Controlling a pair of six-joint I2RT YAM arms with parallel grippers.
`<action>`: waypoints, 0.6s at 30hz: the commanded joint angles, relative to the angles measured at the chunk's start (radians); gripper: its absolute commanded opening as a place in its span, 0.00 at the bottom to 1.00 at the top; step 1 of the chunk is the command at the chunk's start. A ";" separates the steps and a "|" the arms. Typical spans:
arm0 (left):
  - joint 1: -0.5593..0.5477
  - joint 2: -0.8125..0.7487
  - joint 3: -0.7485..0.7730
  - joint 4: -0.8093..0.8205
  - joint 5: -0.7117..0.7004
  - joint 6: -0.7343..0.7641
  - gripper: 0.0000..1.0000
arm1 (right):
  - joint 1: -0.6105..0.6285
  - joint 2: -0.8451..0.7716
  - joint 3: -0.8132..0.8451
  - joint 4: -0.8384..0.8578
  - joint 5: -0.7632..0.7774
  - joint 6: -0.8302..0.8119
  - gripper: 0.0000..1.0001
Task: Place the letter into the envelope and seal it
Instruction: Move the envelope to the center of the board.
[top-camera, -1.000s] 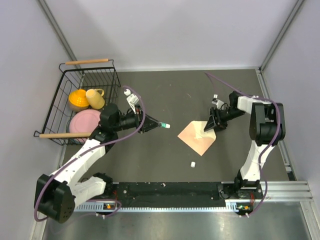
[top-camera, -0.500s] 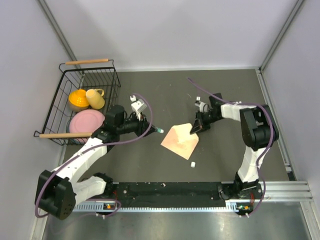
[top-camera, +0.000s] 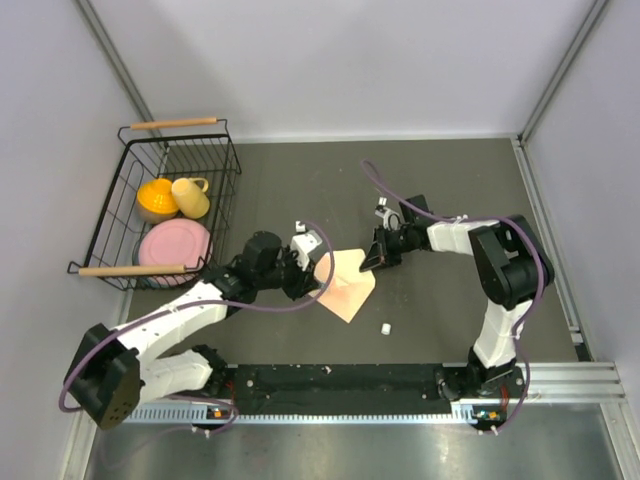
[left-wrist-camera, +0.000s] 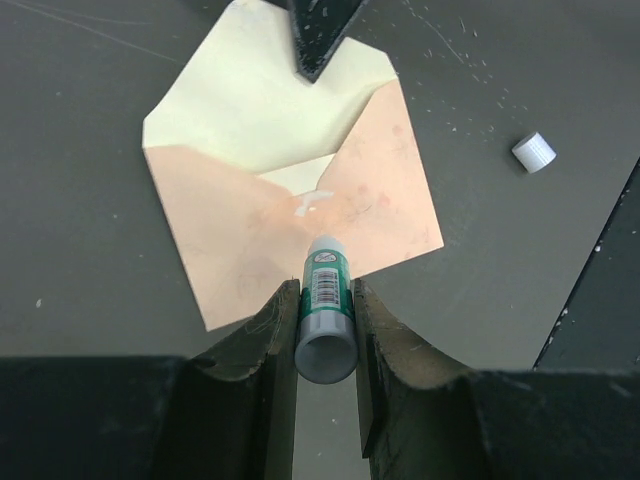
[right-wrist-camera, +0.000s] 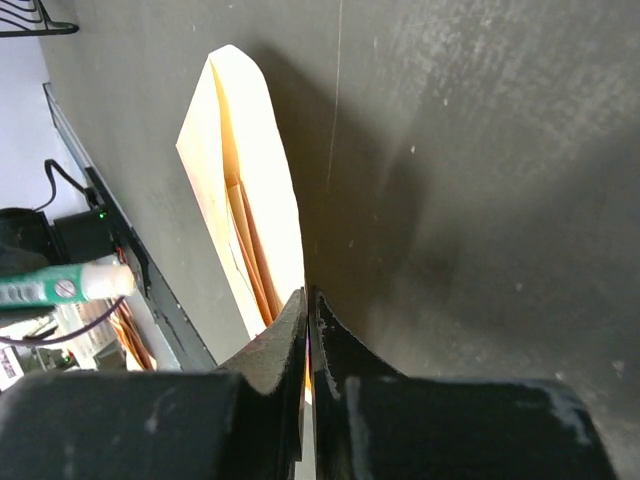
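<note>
The peach envelope (top-camera: 347, 287) lies flat mid-table with its triangular flap (left-wrist-camera: 270, 90) open, pale side up. A pale strip, the letter (left-wrist-camera: 297, 177), shows in its mouth. My right gripper (right-wrist-camera: 308, 296) is shut on the flap's edge, and its dark tip (left-wrist-camera: 318, 40) shows at the top of the left wrist view. My left gripper (left-wrist-camera: 322, 300) is shut on a white-and-green glue stick (left-wrist-camera: 326, 285). The stick's uncapped tip (left-wrist-camera: 326, 245) is over the envelope's front near its lower edge. I cannot tell whether the tip touches the paper.
The glue stick's small white cap (top-camera: 384, 327) lies on the table right of the envelope, toward the near edge. A black wire basket (top-camera: 120, 215) at the left holds a pink plate, an orange bowl and a yellow cup. Grey walls enclose the table.
My right gripper has shut on the flap and drawn the envelope leftward. My left arm has moved down, bringing the glue stick over the envelope.
</note>
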 joint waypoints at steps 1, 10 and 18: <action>-0.088 0.048 -0.002 0.100 -0.111 0.069 0.00 | 0.030 0.033 -0.001 0.089 -0.014 0.040 0.00; -0.173 0.190 0.063 0.058 -0.231 0.149 0.00 | 0.029 0.024 -0.035 0.106 -0.019 0.051 0.00; -0.184 0.236 0.103 0.110 -0.196 0.149 0.00 | 0.012 -0.016 -0.064 0.055 0.015 -0.005 0.00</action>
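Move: The left hand, holding the uncapped glue stick, has the envelope's middle about 6 cm to its right, 2 cm ahead and 10 cm below. The small white cap stands some 15 cm to its right and 6 cm back, 11 cm lower. From the right hand, already closed on the light-coloured flap, the envelope's middle is about 5 cm to the left, 4 cm back and 3 cm below. Downwards above all, about 5 cm, and a couple of centimetres to the right, the left hand brings the glue stick's tip towards the white glue smear at the middle of the envelope, its fingers tilting some 15 degrees steeper and keeping their grip; whether the tip touches can't be seen. The right hand, still shut on the flap, sinks 1.5 cm and eases slightly back. ##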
